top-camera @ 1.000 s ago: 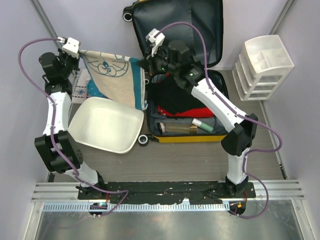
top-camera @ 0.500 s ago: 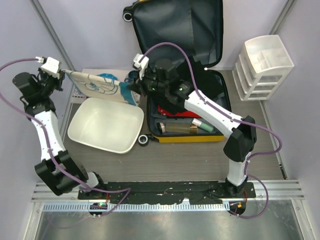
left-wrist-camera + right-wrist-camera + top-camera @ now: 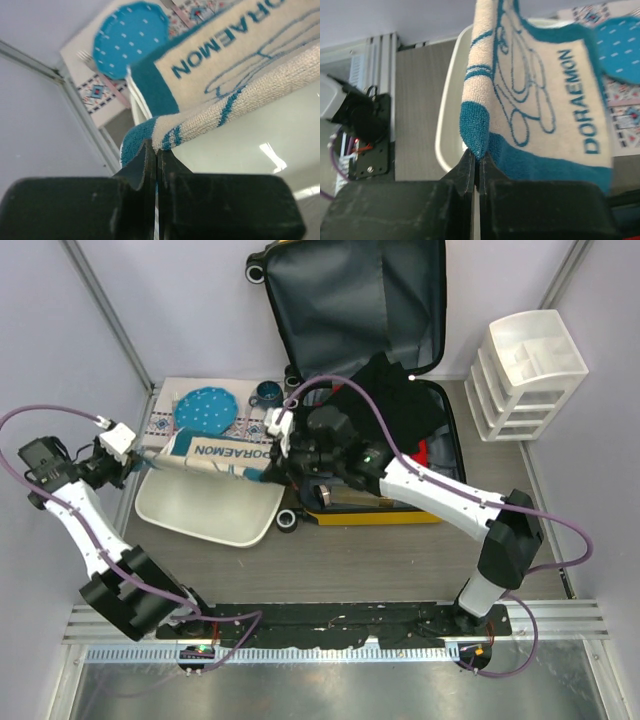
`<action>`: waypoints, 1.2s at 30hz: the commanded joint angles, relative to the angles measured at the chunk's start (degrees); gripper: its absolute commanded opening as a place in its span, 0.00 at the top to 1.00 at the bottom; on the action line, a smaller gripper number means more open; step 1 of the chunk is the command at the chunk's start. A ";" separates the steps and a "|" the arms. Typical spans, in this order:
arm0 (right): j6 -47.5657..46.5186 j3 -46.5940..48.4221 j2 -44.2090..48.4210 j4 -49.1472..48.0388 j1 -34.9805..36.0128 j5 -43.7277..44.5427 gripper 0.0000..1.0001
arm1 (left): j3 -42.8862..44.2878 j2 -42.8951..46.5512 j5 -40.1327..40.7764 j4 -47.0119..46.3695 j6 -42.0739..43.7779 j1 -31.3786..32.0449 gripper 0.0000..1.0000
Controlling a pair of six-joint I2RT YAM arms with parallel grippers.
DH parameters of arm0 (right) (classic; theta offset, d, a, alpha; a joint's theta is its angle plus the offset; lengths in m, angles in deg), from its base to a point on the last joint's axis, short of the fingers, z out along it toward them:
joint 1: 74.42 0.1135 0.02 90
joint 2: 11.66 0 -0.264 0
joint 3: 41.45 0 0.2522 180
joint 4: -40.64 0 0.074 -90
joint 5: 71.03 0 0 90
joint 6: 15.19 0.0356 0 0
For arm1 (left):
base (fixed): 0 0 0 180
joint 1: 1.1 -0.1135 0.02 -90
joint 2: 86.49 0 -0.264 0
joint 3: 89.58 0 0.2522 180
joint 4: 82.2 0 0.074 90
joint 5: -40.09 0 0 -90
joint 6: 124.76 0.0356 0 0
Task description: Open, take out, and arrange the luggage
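The luggage [image 3: 360, 300] lies open at the back, its lid propped against the wall and its yellow base holding black [image 3: 400, 405] and red clothes. A cream and teal DORAEMON towel [image 3: 215, 453] is stretched between both grippers, low over the white tray [image 3: 200, 520]. My left gripper [image 3: 150, 462] is shut on the towel's left corner, seen close up in the left wrist view [image 3: 156, 150]. At the towel's right corner my right gripper [image 3: 262, 472] is shut on a teal fold [image 3: 478, 157]. The towel [image 3: 535, 100] fills about a third of the right wrist view.
A patterned placemat [image 3: 165, 425] behind the tray carries a blue dotted plate [image 3: 205, 412] and a blue cup [image 3: 268, 395]. A white drawer unit [image 3: 525, 375] stands at the right. A black wheel sticks out at the luggage's front corner.
Both arms have swung down and toward the near side. The towel went from hanging upright over the placemat to lying stretched low above the tray. The plate and cup are uncovered.
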 commanded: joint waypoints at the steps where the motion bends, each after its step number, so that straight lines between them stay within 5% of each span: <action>1: 1.33 -7.34 1.11 -1.16 3.20 -1.39 0.99 | 3.27 -6.40 4.01 22.87 27.68 -2.31 1.00; 4: 1.08 -9.46 -1.52 -3.36 4.61 -0.69 0.99 | 3.02 -8.70 7.44 28.79 35.96 -2.40 1.00; 13: -2.62 -2.79 -11.71 -0.91 6.01 -1.74 0.99 | -3.75 -8.17 15.71 25.46 40.82 -4.06 1.00; 36: -3.76 -0.24 -11.46 2.52 10.76 -4.46 0.99 | -2.08 -9.93 20.72 35.58 51.99 -9.07 1.00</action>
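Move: The towel is already stretched between both hands, and it goes to the white tray below: the tray's middle lies some 10 cm to the left hand's right, 3 cm back and 24 cm down. From the right hand it is about 18 cm left, 3 cm forward and 26 cm down; the blue plate sits 22 cm ahead and 22 cm left, the mug 24 cm ahead and 4 cm left, and the suitcase wheel 6 cm back and 3 cm left. The towel, still pinched at its near edge by both grippers, is brought down and back over the tray. Both hands sink some 13 cm, quickly at first, and draw back 8 or 9 cm, the right also shifting left and the left tipping its fingers further down. The right dips slightly too low, rises a little, then holds; neither opens. ##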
